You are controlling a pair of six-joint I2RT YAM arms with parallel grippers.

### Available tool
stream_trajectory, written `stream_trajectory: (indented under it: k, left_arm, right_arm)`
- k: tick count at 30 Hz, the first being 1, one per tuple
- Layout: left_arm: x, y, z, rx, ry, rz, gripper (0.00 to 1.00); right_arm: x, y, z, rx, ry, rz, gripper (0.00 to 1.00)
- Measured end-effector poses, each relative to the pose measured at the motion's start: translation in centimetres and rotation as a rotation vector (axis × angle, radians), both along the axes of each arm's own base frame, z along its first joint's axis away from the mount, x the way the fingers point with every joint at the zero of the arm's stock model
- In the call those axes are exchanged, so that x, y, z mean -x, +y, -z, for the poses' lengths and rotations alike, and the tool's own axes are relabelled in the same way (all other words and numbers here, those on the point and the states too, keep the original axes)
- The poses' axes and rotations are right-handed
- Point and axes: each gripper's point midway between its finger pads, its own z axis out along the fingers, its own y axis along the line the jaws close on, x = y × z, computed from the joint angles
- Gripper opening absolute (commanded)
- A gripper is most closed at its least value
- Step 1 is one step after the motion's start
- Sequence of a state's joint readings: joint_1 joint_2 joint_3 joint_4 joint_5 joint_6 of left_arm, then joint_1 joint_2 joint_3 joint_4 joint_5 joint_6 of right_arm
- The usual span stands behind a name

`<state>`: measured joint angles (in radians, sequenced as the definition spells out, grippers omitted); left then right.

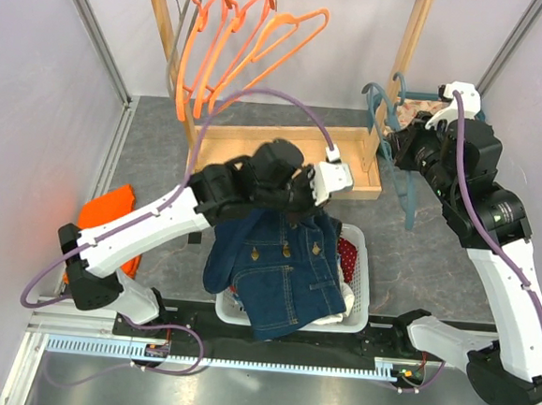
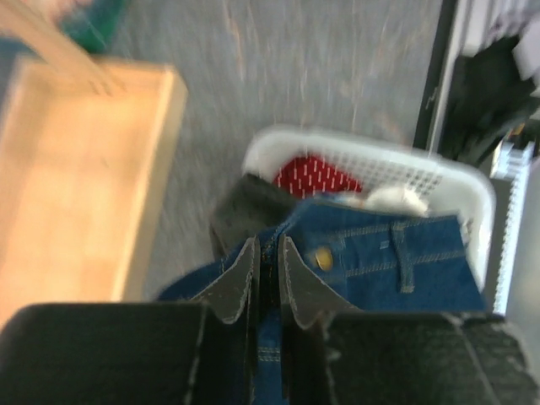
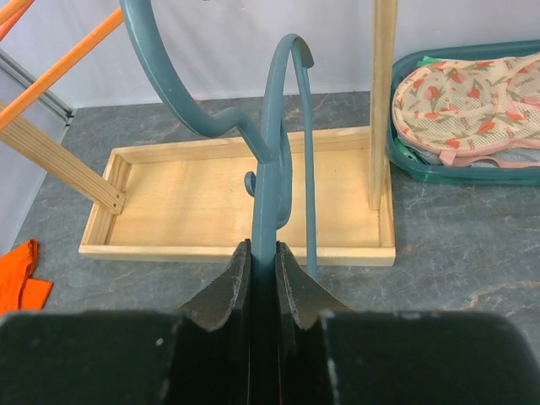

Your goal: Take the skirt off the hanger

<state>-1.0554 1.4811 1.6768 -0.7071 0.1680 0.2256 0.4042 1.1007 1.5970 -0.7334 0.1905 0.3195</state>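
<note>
The blue denim skirt [image 1: 284, 269] hangs from my left gripper [image 1: 298, 197] and drapes down over the white laundry basket [image 1: 361, 299]. In the left wrist view my left gripper [image 2: 268, 253] is shut on the skirt [image 2: 380, 261] at its waistband, beside a brass button. The teal hanger [image 1: 388, 127] is apart from the skirt, off to the right by the rack. My right gripper [image 1: 408, 150] holds it up there. In the right wrist view my right gripper [image 3: 262, 257] is shut on the hanger [image 3: 274, 152], whose hook curves upward.
A wooden rack with a tray base [image 1: 285, 147] carries several orange hangers [image 1: 237, 40] at the back. An orange cloth [image 1: 106, 213] lies at the left. A teal bin with a floral garment [image 3: 464, 101] sits to the right of the rack. Red and white laundry [image 2: 316, 177] fills the basket [image 2: 371, 164].
</note>
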Motion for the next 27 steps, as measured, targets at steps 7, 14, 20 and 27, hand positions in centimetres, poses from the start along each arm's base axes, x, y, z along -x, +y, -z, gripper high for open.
stream_trajectory:
  k: [7, 14, 20, 27]
  left_arm:
    - [-1.3, 3.2, 12.1, -0.332, 0.049, -0.086, 0.02]
    - [-0.3, 5.9, 17.3, -0.439, 0.069, -0.091, 0.02]
    - [1.3, 6.8, 18.0, -0.428, 0.022, -0.077, 0.02]
    - [2.4, 7.1, 20.4, -0.475, -0.016, -0.048, 0.06]
  right_arm:
    - [-2.1, 1.1, 1.2, 0.0, 0.035, -0.007, 0.0]
    - [-5.1, 3.0, 0.0, -0.013, 0.04, -0.033, 0.0]
    - [-8.2, 5.0, -2.1, -0.036, 0.01, -0.064, 0.0]
    - [-12.2, 6.8, -2.1, -0.039, 0.018, -0.079, 0.0]
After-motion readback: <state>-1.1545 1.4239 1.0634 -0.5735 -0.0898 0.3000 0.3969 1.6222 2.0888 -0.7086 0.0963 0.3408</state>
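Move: The left gripper holds the denim skirt over the basket, whose middle lies about 7 cm back, 5 cm to its left and 24 cm down; the red dotted cloth inside is some 9 cm to its right at that depth, the wooden tray 26 cm ahead, 5 cm left, 28 cm down. From the right gripper with the blue hanger, the rail spot is roughly 17 cm ahead, 8 cm left, 18 cm up; the right post 17 cm ahead, 3 cm right; the nearest orange hanger 15 cm ahead, 25 cm left. Lower the left gripper about 20 cm into the basket, quickly at first, drifting some 7 cm left and tipping the fingers further downward, with the skirt still pinched. Meanwhile carry the blue hanger, still gripped in the right hand, about 12 cm forward and 7 cm left towards the rail, dipping slightly before rising a little. ##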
